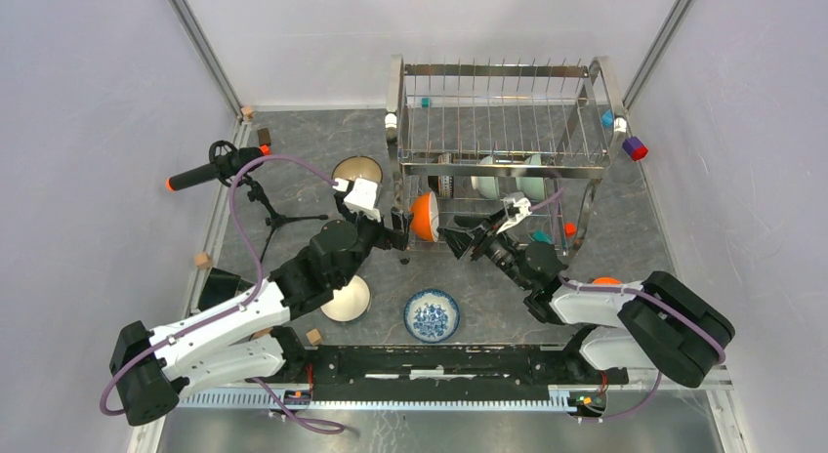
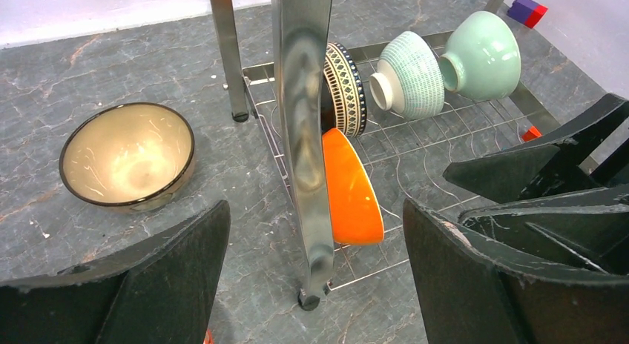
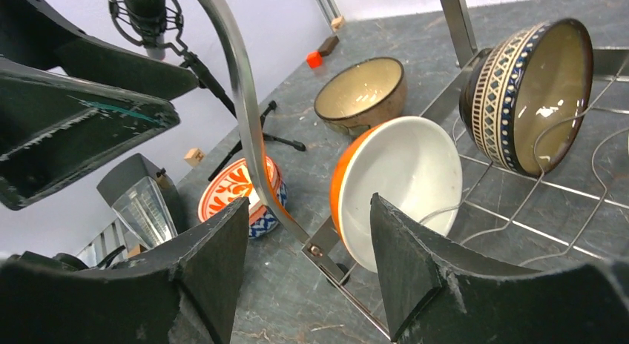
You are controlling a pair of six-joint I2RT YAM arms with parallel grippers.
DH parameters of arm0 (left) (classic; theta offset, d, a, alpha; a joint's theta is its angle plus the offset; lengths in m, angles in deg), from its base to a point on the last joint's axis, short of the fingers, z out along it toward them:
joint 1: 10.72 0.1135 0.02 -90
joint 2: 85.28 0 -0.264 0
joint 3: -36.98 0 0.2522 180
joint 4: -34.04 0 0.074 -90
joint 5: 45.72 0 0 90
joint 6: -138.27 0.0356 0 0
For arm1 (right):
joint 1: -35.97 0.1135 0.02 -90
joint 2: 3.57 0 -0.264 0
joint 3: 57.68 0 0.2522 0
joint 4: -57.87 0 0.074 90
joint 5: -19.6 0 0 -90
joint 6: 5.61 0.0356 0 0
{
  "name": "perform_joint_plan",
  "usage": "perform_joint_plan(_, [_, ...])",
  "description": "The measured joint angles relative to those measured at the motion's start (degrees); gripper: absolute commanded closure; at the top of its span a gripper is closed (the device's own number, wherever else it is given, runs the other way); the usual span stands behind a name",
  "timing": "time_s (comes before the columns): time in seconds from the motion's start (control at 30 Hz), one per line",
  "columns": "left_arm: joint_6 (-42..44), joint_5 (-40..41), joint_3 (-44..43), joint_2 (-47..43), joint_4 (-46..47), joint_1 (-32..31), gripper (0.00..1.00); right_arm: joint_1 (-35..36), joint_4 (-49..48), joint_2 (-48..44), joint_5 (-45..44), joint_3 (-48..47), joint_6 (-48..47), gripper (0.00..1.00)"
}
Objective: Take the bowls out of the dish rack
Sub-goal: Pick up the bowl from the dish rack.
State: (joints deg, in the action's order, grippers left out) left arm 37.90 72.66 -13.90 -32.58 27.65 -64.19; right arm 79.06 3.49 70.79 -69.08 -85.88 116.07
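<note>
The dish rack (image 1: 498, 111) stands at the back. An orange bowl (image 2: 352, 188) with a white inside (image 3: 400, 184) stands on edge at the left end of its lower tier. Behind it stand a dark patterned bowl (image 2: 345, 88), a white-green bowl (image 2: 408, 75) and a pale green bowl (image 2: 482, 55). My left gripper (image 2: 315, 233) is open outside the rack, with the rack leg (image 2: 304, 136) and the orange bowl in line between its fingers. My right gripper (image 3: 308, 218) is open on the bowl's inner side, holding nothing.
On the table are a tan dark-rimmed bowl (image 1: 356, 170), a blue-and-white bowl (image 1: 432, 314), a red-orange patterned bowl (image 3: 237, 188) and a bowl partly under my left arm (image 1: 347, 299). A microphone on a tripod (image 1: 220, 165) stands at the left. Small coloured blocks (image 1: 635, 147) lie about.
</note>
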Motion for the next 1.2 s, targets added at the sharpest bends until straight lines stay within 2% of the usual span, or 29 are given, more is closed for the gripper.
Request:
perform_joint_plan(0.13, [0.7, -0.1, 0.0, 0.1, 0.0, 0.0, 0.08, 0.0, -2.6, 0.1, 0.2, 0.4, -1.0, 0.34])
perform_joint_plan(0.4, [4.0, -0.9, -0.7, 1.7, -0.2, 0.0, 0.08, -0.1, -0.7, 0.5, 1.0, 0.2, -3.8, 0.38])
perform_joint_plan(0.53, [4.8, -1.9, -0.9, 1.8, -0.6, 0.0, 0.08, -0.1, 2.1, 4.7, 2.8, -3.6, -4.3, 0.43])
perform_joint_plan(0.8, [5.1, -2.0, -1.0, 1.8, -1.3, 0.0, 0.08, -0.1, 3.1, 11.8, 4.3, -7.8, -2.6, 0.46])
perform_joint_plan(1.2, [5.1, -0.2, -3.8, 8.0, -3.0, 0.0, 0.09, -0.1, 4.0, 17.4, 4.3, -12.9, 0.4, 0.63])
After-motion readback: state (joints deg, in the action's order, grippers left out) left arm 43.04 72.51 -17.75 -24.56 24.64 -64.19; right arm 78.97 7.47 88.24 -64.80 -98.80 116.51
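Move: The orange bowl stands on edge in the lower rack, open side to the right, its middle about 7 cm ahead of the right hand, 6 cm to its left and 7 cm below. The patterned dark bowl stands some 7 cm beyond it and 4 cm to its right; the foot of the rack's near-left post is 3 cm ahead and 9 cm left of the right hand, 17 cm down. From the left hand, the orange bowl lies about 6 cm ahead, 5 cm right and 12 cm below. The right hand brings its fingers astride the orange bowl's near rim, one inside, one behind the orange outside; a firm touch can't be made out. After a small bob in place it goes left, forward and down, about 7 cm in all, fingers partly closing. Beside the post the left hand sinks some 2.5 cm, easing forward and right, rolling its left side up about 10 degrees, jaws still wide. ##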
